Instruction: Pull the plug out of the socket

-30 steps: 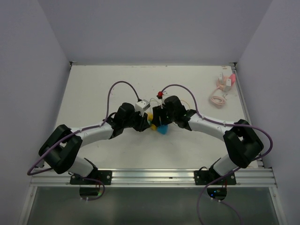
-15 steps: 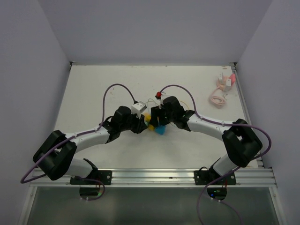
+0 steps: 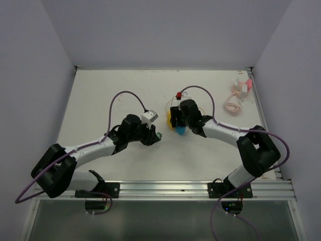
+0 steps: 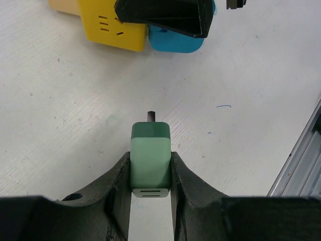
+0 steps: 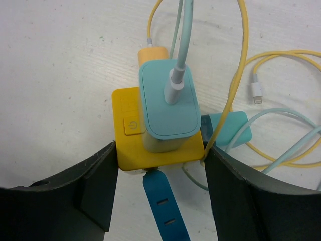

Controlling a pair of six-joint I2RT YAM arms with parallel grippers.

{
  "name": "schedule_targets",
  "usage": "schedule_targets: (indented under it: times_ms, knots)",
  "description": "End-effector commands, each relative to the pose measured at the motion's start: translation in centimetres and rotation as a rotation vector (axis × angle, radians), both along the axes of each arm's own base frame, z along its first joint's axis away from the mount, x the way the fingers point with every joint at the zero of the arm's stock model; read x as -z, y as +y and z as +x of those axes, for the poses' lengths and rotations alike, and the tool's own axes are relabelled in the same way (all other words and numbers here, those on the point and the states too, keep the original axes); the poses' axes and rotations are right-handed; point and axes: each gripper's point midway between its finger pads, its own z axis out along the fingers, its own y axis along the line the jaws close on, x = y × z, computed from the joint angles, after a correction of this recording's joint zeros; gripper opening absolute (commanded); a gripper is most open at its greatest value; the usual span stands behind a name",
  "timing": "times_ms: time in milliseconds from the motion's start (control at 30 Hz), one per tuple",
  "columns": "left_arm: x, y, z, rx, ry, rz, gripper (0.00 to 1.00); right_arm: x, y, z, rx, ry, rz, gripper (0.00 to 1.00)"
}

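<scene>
My left gripper (image 4: 150, 159) is shut on a green plug (image 4: 150, 150) whose metal prong (image 4: 150, 116) points toward the yellow socket cube, free of any socket. The yellow socket cube (image 4: 111, 26) lies beyond it, apart from the plug. In the right wrist view my right gripper (image 5: 160, 148) has its two fingers (image 5: 90, 186) pressed against the sides of the yellow socket cube (image 5: 131, 146). A pale teal charger (image 5: 168, 103) sits plugged into its top and a blue plug (image 5: 165, 211) sticks out of its near side. From above, the left gripper (image 3: 154, 134) and right gripper (image 3: 176, 121) stand a short gap apart.
Yellow cable (image 5: 241, 75) and teal cable (image 5: 281, 125) loop over the table behind the cube, with a teal adapter (image 5: 231, 131) beside it. Pink and white chargers (image 3: 241, 88) with a coiled cord (image 3: 231, 107) lie at the back right. An aluminium rail (image 3: 165, 188) runs along the near edge.
The left gripper has stayed almost in place with the green plug, now out of the socket cube. The right gripper has carried the cube a little right and away.
</scene>
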Motion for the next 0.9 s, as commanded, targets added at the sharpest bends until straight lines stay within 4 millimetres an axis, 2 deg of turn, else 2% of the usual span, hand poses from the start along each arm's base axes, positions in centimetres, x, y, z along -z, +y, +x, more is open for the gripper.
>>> schedule_targets:
  times_ms: [0,100,167,200,233,267,300,333,367,400,433,467,500,667,700,867]
  knots:
    - [-2.5,-0.3,0.7,-0.039,-0.014,-0.039,0.00,4.3,-3.6,-1.8,0.030,0.085,-0.186,0.00]
    - [-3.0,0.4,1.9,-0.111,-0.031,-0.027,0.00,3.7,-2.9,-1.9,-0.005,0.080,-0.162,0.00]
    - [-3.5,1.2,3.5,-0.163,-0.025,-0.030,0.00,3.0,-2.3,-2.0,-0.030,0.080,-0.132,0.00]
    - [-3.0,1.6,4.0,-0.180,0.013,-0.030,0.00,2.8,-2.0,-2.1,-0.041,0.078,-0.124,0.00]
    - [-3.1,3.0,5.5,-0.231,0.026,-0.043,0.00,2.6,-1.8,-2.1,-0.049,0.081,-0.114,0.00]
    - [-3.5,3.5,6.5,-0.254,0.025,-0.061,0.00,2.2,-1.7,-2.0,-0.053,0.076,-0.105,0.00]
    - [-3.5,5.1,8.2,-0.316,0.028,-0.068,0.00,1.9,-1.4,-1.9,-0.060,0.071,-0.101,0.00]
    - [-3.5,5.8,9.1,-0.345,0.031,-0.064,0.00,1.9,-1.4,-2.0,-0.065,0.075,-0.098,0.00]
    - [-4.3,6.1,10.4,-0.368,0.016,-0.069,0.00,1.7,-1.1,-2.2,-0.080,0.078,-0.088,0.00]
    - [-3.1,7.4,11.8,-0.425,0.050,-0.052,0.00,1.5,-1.0,-2.3,-0.089,0.077,-0.082,0.00]
    - [-3.0,8.0,12.7,-0.451,0.062,-0.051,0.00,1.4,-0.9,-2.4,-0.094,0.078,-0.075,0.00]
    - [-3.6,8.4,14.1,-0.478,0.060,-0.062,0.00,1.3,-0.9,-2.5,-0.097,0.076,-0.073,0.00]
    - [-2.1,9.7,15.3,-0.536,0.108,-0.052,0.00,1.3,-0.9,-2.7,-0.106,0.079,-0.068,0.00]
    - [-0.5,12.1,20.7,-0.647,0.177,-0.123,0.01,0.9,-0.7,-3.3,-0.136,0.079,-0.052,0.00]
    - [-0.1,12.9,21.5,-0.666,0.189,-0.142,0.08,0.9,-0.5,-3.6,-0.149,0.086,-0.043,0.00]
    - [2.0,14.8,24.8,-0.716,0.257,-0.212,0.22,0.7,-0.2,-3.8,-0.168,0.085,-0.025,0.00]
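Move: The left gripper already holds the freed green plug and takes it to the bare table about 24 cm ahead of it, 16 cm to its left and some 8 cm below. The yellow socket, still in the right fingers, lies about 10 cm ahead of the left hand, 10 cm to its right and 2 cm lower; its blue plug is about 4 cm ahead and 14 cm right. From the right hand, that bare spot is about 14 cm ahead, 25 cm left and 7 cm below. Carry the green plug in the left gripper away from the yellow socket, forward and to the left in a quick sweep of roughly 26 cm towards the open far-left table. Rise slightly at first, then sink, turning the wrist some 40 degrees counter-clockwise with the grip kept shut on the plug. Let the right gripper keep its hold on the socket and ease back about 2 cm. ##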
